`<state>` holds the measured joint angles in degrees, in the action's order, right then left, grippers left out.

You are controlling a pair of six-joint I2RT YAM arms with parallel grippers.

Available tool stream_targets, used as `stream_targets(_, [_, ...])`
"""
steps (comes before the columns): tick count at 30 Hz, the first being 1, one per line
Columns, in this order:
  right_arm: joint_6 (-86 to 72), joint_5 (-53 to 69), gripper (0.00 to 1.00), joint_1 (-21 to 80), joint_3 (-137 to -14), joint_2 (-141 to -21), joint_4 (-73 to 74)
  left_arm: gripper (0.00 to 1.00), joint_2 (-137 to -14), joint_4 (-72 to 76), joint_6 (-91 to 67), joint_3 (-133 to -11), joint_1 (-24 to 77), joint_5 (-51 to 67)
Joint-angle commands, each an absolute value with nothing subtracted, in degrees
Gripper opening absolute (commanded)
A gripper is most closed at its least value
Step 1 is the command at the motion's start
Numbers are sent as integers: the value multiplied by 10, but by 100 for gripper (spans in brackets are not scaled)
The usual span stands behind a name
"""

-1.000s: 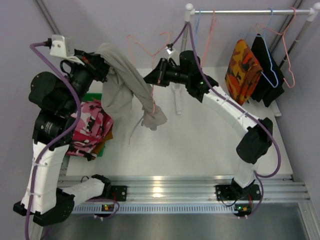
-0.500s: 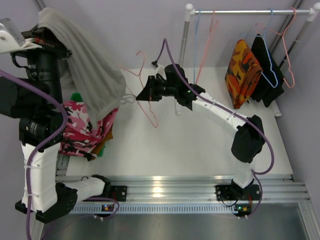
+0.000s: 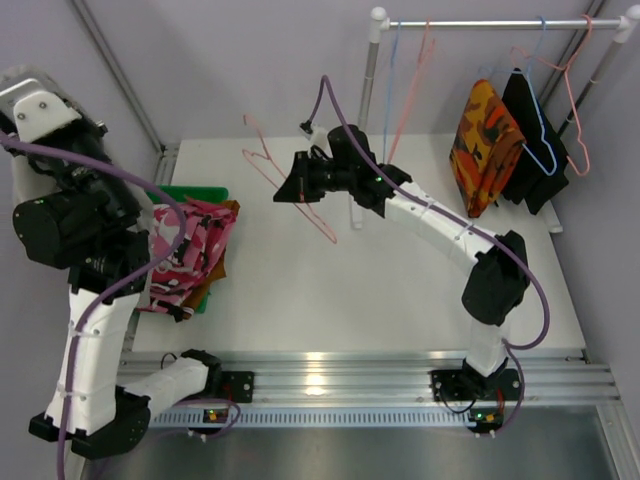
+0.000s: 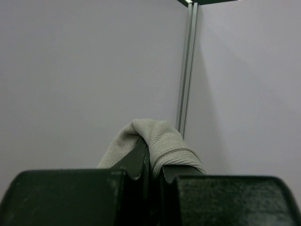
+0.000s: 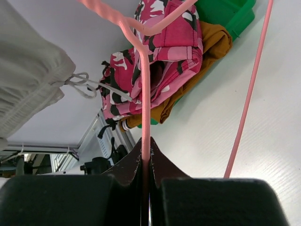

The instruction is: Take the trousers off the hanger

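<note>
The light grey trousers [image 4: 157, 136] are pinched in my shut left gripper [image 4: 153, 162], held high at the far left against the wall. In the top view my left arm hides most of them. They also hang at the left of the right wrist view as grey cloth [image 5: 28, 80]. My right gripper [image 5: 146, 143] is shut on the wire of a bare pink hanger [image 3: 290, 188], held above the table's middle. The pink camouflage trousers [image 3: 185, 250] lie on the rust-brown trousers [image 3: 226, 215] at the table's left edge.
A green bin [image 3: 190, 193] sits under the pile. At the back right, a rail [image 3: 500, 22] on a white post [image 3: 365, 100] carries an orange-patterned garment [image 3: 485, 130], a black garment [image 3: 530, 125] and bare blue and pink hangers.
My left arm swung the grey trousers up and left, off the pink hanger, to the far left corner. The right gripper stayed shut on the hanger, which now hangs bare.
</note>
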<state>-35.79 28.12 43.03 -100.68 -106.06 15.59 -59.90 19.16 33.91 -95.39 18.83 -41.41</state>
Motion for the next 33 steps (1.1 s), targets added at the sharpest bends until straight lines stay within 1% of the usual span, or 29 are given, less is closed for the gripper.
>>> stream_targets(1, [-342,293,0,439,-1041,-1044,156,0,-605,275,413,-945,185,-432])
stream_targets(4, [-344,296,0,439,-1043,-1042,158,0,-625,226,414,-950,174,-432])
stream_targets(5, [-344,300,0,439,-1046,-1041,161,0,-638,183,395,-954,166,-428])
stream_targets(7, [-343,301,0,438,-1052,-1042,163,0,-649,130,346,-964,108,-394])
stream_targets(8, [-343,302,0,438,-1054,-1042,165,0,-663,96,278,-971,74,-375])
stream_targets(9, [-343,302,0,436,-1056,-1041,166,0,-672,40,250,-979,10,-356])
stream_targets(12, [-340,303,0,434,-1055,-1036,169,0,-693,3,179,-977,-85,-302])
stream_targets(13, [-339,304,0,433,-1055,-1035,170,0,-691,3,165,-959,-98,-269])
stream_targets(15, [-337,305,0,432,-1052,-1034,170,0,-686,-17,142,-946,-121,-242])
stream_targets(19, [-337,304,0,429,-1049,-1028,171,0,-675,-40,123,-921,-135,-197])
stream_targets(22, [-337,305,0,427,-1042,-1020,169,0,-649,-50,131,-869,-136,-170])
stream_targets(25, [-336,311,0,422,-1032,-1006,167,0,-614,-85,136,-772,-137,-171])
stream_targets(27, [-333,317,0,418,-1025,-992,166,0,-577,-112,132,-723,-136,-173])
stream_targets(28, [-330,323,0,416,-1023,-988,166,0,-548,-121,124,-675,-136,-171])
stream_targets(31, [-324,333,0,405,-1019,-965,167,0,-493,-168,107,-596,-136,-163])
stream_targets(33, [-323,348,0,395,-1017,-948,163,0,-474,-205,91,-564,-136,-161])
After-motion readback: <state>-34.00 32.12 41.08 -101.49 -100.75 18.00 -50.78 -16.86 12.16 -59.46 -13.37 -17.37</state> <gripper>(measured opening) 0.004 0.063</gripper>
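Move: My raised left hand holds the grey trousers; the green bin lies about 10 cm ahead of it, 2 cm to its left and some 62 cm below. In the bin, the pink camo trousers lie 9 cm ahead, 4 cm right and 57 cm down, with the brown trousers' showing edge 7 cm ahead, 7 cm right and 60 cm below. From my right hand, the bin is about 30 cm left, 1 cm back and 24 cm below. I lower the grey trousers onto the pile in the bin: my left hand first swings forward and left by some 10 cm each while starting to sink, then drops faster and eases back, about 33 cm down in all. The wrist tips some 50 degrees from pointing up to nearly level, fingers still pinching the cloth. My right hand keeps the empty pink hanger, staying nearly still, then lifting about 4 cm and drawing slightly right. ##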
